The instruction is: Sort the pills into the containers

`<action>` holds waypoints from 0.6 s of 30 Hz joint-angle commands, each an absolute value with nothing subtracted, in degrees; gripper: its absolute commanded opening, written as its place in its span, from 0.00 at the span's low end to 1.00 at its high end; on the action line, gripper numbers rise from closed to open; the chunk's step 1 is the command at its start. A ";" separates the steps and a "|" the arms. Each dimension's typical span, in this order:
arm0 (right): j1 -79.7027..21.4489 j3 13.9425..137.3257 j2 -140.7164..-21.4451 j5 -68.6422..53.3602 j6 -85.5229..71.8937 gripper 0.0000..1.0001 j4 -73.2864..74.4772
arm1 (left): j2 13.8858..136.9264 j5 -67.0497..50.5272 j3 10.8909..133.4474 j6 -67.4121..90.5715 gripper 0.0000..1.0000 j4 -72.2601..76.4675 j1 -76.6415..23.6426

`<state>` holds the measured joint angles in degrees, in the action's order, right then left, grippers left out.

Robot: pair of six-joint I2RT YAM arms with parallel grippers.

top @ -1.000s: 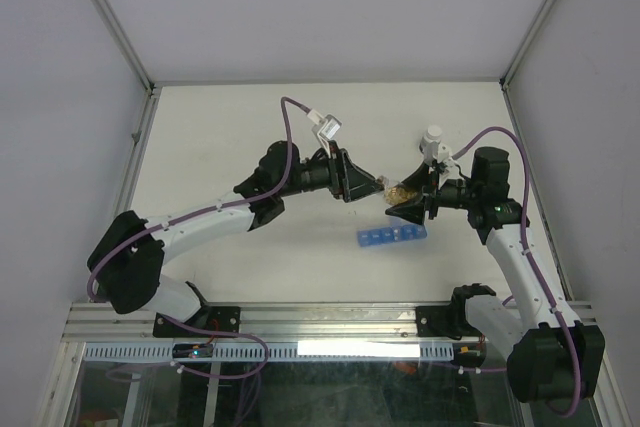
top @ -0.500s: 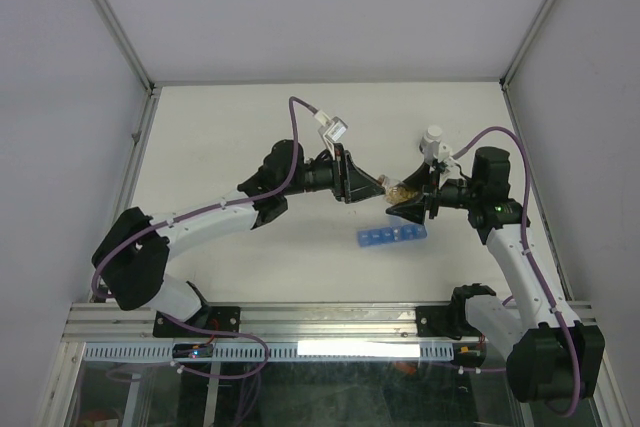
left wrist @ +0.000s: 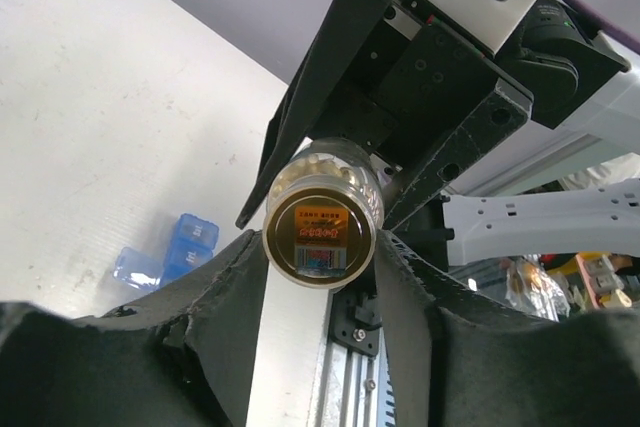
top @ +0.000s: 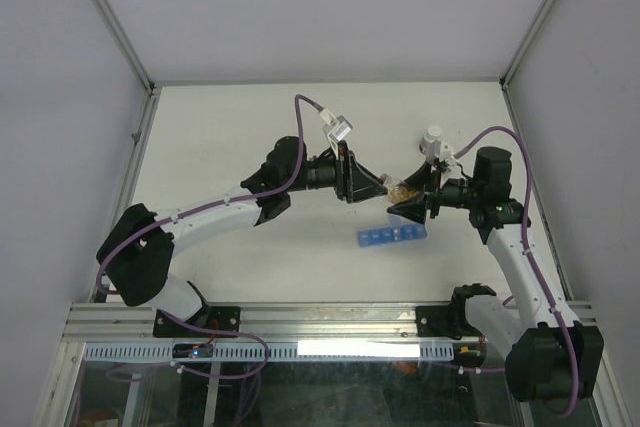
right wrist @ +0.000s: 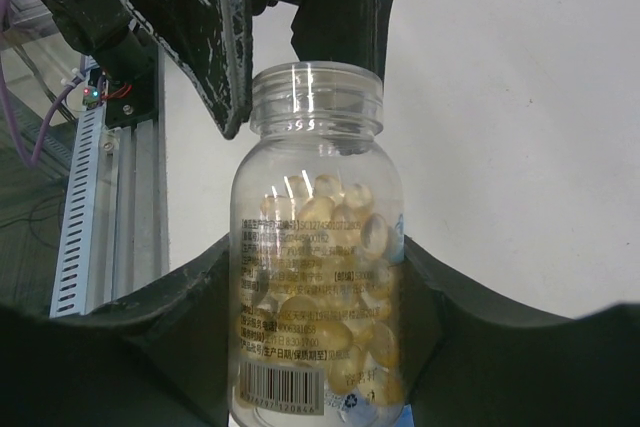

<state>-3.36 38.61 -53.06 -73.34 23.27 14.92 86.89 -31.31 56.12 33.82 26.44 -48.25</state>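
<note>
My right gripper (top: 408,203) is shut on a clear pill bottle (right wrist: 318,247), holding it by the body above the table. Pale yellow-tan pills (right wrist: 330,332) fill the bottle. Its neck points toward my left gripper (top: 384,187). In the left wrist view the bottle's round gold-rimmed end with an orange label (left wrist: 322,225) sits between my left fingertips (left wrist: 250,252), and both tips touch its sides. The blue containers (top: 392,237) lie flat on the table just below both grippers, and also show as a row of blue containers (left wrist: 165,252) at the lower left.
A small white-capped bottle (top: 432,137) stands behind the right gripper. Grey walls enclose the white table (top: 220,137) on three sides. An aluminium rail (top: 300,319) runs along the near edge by the arm bases.
My left gripper has moved slightly right at the bottle's end, and its jaws have narrowed around it. The right arm and the bottle have stayed where they were.
</note>
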 commanded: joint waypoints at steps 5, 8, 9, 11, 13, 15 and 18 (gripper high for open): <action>-3.65 41.13 -52.32 -74.12 23.64 0.00 12.24 | 85.17 -34.24 56.88 32.25 0.71 28.23 -49.00; -3.67 41.19 -52.32 -74.18 23.60 0.00 12.31 | 84.27 -32.77 55.94 32.22 0.92 28.08 -48.88; -3.66 41.18 -52.30 -74.14 23.64 0.00 12.30 | 83.93 -32.11 55.66 32.32 0.97 28.06 -48.85; -3.66 41.20 -52.30 -74.21 23.64 0.00 12.30 | 83.41 -31.16 55.13 32.60 0.99 28.39 -48.68; -3.66 41.13 -52.30 -74.17 23.64 0.00 12.30 | 83.03 -30.43 54.56 33.54 0.99 29.39 -48.27; -3.63 41.14 -52.29 -74.16 23.64 0.00 12.26 | 82.75 -29.34 53.85 34.84 0.99 30.84 -47.65; -3.62 41.20 -52.22 -74.20 23.64 0.00 12.30 | 82.52 -28.70 52.36 37.02 0.99 34.90 -47.04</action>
<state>-3.49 38.65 -53.06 -73.34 23.29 14.85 85.36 -30.76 53.82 33.98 27.68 -48.14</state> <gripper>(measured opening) 0.550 0.990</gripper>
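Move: The mouth of the pill bottle sits right at my left fingertips, only about 1 cm to the right of the hand point and level with it. Below it on the table, the blue pill box lies some 6 cm back, 4 cm right and 20 cm down, and the white bottle stands about 18 cm ahead and 14 cm right. From my right hand, which grips the bottle's body, the mouth is about 4 cm left and 2 cm ahead, at the same height. I spread my left fingers from under half open to fully open, letting go of the rim of the bottle's mouth. As they part, my left hand slips back about 1 cm, then eases forward again by half a centimetre or so and a little left, still around the mouth. My right hand stays put and keeps its grip on the bottle. ##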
